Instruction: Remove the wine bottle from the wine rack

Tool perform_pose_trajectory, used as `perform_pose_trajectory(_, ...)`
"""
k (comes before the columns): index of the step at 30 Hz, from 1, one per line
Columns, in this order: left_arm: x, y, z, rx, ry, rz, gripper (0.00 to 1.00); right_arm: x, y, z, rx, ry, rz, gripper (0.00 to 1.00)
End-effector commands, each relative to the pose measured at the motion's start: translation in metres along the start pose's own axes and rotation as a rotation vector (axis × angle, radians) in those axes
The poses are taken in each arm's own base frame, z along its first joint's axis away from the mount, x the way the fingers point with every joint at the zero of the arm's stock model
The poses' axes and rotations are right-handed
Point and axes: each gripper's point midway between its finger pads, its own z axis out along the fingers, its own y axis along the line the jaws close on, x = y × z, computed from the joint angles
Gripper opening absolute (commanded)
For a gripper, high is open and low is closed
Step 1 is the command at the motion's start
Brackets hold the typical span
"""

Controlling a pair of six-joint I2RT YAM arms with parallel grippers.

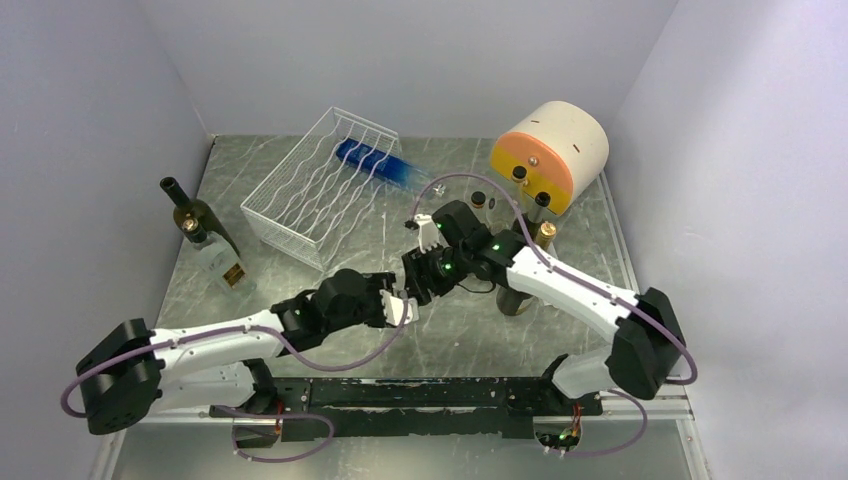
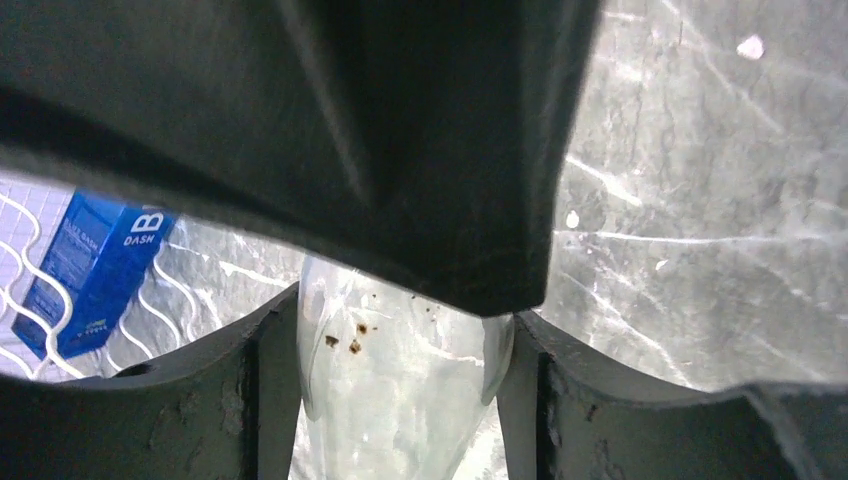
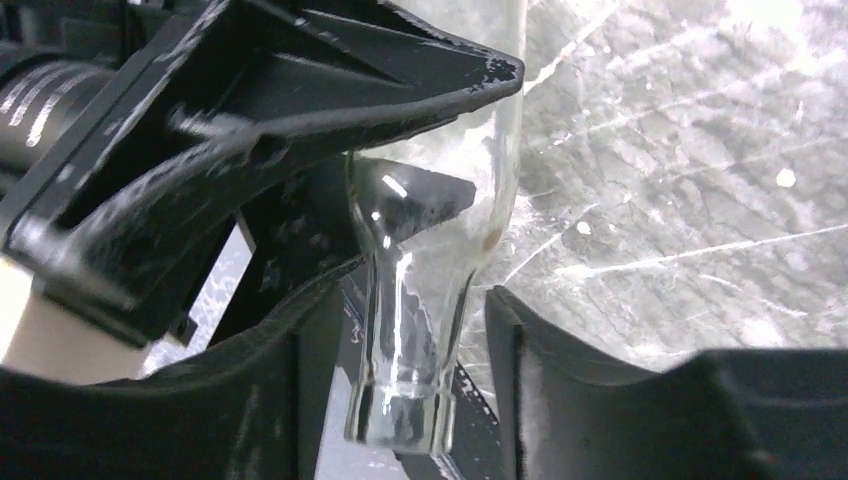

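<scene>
A clear glass wine bottle (image 2: 400,400) hangs above the table's middle between my two grippers. My left gripper (image 2: 400,345) is shut on its body, and both fingers (image 2: 250,400) press against the glass. My right gripper (image 3: 400,340) stands round the bottle's neck (image 3: 405,330) with a little gap on each side, so it is open. In the top view the left gripper (image 1: 406,304) and right gripper (image 1: 422,272) meet nose to nose. The white wire wine rack (image 1: 318,190) stands at the back left, with a blue bottle (image 1: 378,162) lying on its far end.
A dark green bottle (image 1: 196,216) and a clear labelled bottle (image 1: 222,262) are at the left wall. A beige and orange drum (image 1: 552,150) with bottle necks lies back right. A gold-capped bottle (image 1: 545,232) stands behind my right arm.
</scene>
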Motion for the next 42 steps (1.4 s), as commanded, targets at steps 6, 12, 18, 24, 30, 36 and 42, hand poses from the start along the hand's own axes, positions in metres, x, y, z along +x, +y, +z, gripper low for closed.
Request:
perform_pose_trajectory(6,-0.031,0.036,-0.028,-0.225,-0.111,-0.365,0.07,-0.052,0.029,-0.064,0.049,-0.217,-0.103,0.89)
perform_pose_trajectory(12,-0.022,0.057,-0.051,-0.417,-0.135,-0.657,0.07,-0.089,0.044,-0.136,0.161,-0.441,-0.185,1.00)
perform_pose_trajectory(18,0.001,0.080,-0.087,-0.644,-0.046,-0.914,0.07,-0.092,0.037,-0.167,0.260,-0.529,-0.209,1.00)
perform_pose_trajectory(24,0.033,0.099,-0.137,-0.936,0.029,-1.050,0.07,-0.083,0.030,-0.145,0.230,-0.494,-0.175,1.00)
perform_pose_trajectory(30,0.063,0.116,-0.193,-1.270,-0.013,-1.097,0.07,-0.073,0.024,-0.122,0.193,-0.459,-0.127,1.00)
perform_pose_trajectory(36,0.059,0.140,-0.205,-1.369,-0.135,-0.949,0.07,-0.068,0.020,-0.113,0.189,-0.434,-0.096,1.00)
perform_pose_trajectory(42,0.086,0.166,-0.220,-1.445,-0.211,-0.920,0.07,-0.065,0.018,-0.118,0.214,-0.428,-0.086,1.00)
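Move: The clear wine bottle is already gripped near its shoulder by the left hand, and its neck sits between the right fingers; its middle is about 8 cm left, 5 cm ahead and 7 cm below the right hand. The standing clear bottle is roughly 36 cm left of the left hand and 5 cm farther out, the dark green bottle 38 cm left and 13 cm ahead, both about level. The rack lies 24 cm ahead, 17 cm left, 6 cm lower. Still pinching the clear bottle, the left hand lifts it clear of the right gripper, then swings some 24 cm left towards the standing bottles, turning about 90 degrees, largely counter-clockwise, until its fingers point level and forward. The right fingers finish opening and come free of the neck; that hand shoots up nearly 20 cm, edging right, then sinks partway and stops. ##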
